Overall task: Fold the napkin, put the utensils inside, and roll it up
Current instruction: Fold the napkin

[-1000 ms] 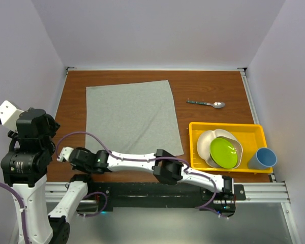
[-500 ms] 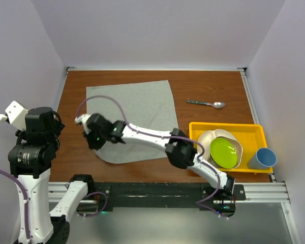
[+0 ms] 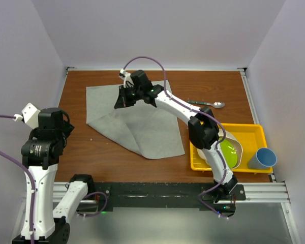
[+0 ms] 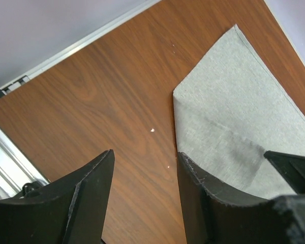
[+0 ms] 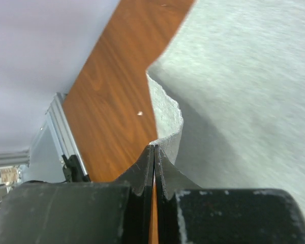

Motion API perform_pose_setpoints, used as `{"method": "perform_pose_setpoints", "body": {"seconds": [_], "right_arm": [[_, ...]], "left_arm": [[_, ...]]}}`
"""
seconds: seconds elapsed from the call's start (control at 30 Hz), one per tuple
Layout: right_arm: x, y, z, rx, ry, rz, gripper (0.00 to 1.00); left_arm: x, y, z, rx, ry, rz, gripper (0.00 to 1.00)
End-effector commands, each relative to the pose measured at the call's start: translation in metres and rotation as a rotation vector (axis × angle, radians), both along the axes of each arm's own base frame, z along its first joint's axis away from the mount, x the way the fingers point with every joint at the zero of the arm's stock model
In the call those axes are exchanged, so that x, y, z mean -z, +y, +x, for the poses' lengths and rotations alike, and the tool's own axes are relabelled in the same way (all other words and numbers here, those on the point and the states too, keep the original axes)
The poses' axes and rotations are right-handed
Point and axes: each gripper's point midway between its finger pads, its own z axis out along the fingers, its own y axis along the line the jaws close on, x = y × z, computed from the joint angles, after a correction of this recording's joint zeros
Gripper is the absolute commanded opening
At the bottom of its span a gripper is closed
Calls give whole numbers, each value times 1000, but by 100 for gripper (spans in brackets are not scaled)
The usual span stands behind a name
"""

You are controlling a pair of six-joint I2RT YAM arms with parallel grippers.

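The light grey napkin (image 3: 142, 127) lies on the brown table, its near-left part lifted and folded back toward the far side. My right gripper (image 3: 123, 99) hangs over the napkin's far-left area, shut on a corner of the cloth. In the right wrist view the right gripper (image 5: 154, 147) pinches that curled edge of the napkin (image 5: 244, 76). The silver spoon (image 3: 207, 104) rests on bare wood to the right of the cloth. In the left wrist view my left gripper (image 4: 145, 157) stands open over bare wood, beside a folded corner of the napkin (image 4: 234, 101), holding nothing.
A yellow tray (image 3: 223, 125) sits at the near right with a white bowl and a green plate (image 3: 223, 151) in it. A blue cup (image 3: 263, 158) stands at the tray's right end. White walls close in the table on three sides.
My right gripper has carried the napkin's near-left corner from the near edge up to the far left, folding the cloth over. The left arm has shifted slightly, still open.
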Motion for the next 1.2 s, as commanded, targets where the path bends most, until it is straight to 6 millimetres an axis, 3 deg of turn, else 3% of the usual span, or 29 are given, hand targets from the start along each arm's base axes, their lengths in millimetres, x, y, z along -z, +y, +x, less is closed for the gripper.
{"method": "perform_pose_setpoints", "body": {"seconds": [0.0, 0.27, 0.47, 0.77, 1.03, 1.17], "right_arm": [[-10, -32, 27, 28, 17, 27, 0], [16, -115, 118, 195, 42, -4, 0], [28, -159, 164, 280, 62, 42, 0], [34, -205, 212, 388, 53, 83, 0], [34, -220, 242, 434, 24, 107, 0], [43, -231, 254, 477, 45, 127, 0]], "left_arm": [[5, -13, 17, 52, -50, -61, 57], [18, -27, 29, 128, -19, -99, 57], [22, -28, 26, 127, -16, -108, 57], [29, -29, 24, 127, 0, -117, 57], [33, -31, 28, 130, 10, -127, 57], [33, -31, 28, 131, 14, -123, 57]]}}
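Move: The napkin's near-left corner is already up in the right hand's shut fingers. The far-right corner it is headed for lies about 31 cm ahead of that hand, 26 cm to its right and 15 cm below. The spoon lies some 16 cm ahead and 44 cm right of the hand, the yellow tray about 11 cm back and 51 cm right. From the left hand, that far-right corner is roughly 50 cm ahead, 44 cm right and 26 cm below. The napkin's lifted near-left corner, still pinched in the right hand, is carried diagonally forward and right over the cloth towards the far-right corner, some 24 cm out and 22 cm across. The hand sinks about 8 cm on the way, lifts slightly near the end and swings about 25 degrees clockwise. The empty left hand drifts a few centimetres down, right and forward, fingers open. ##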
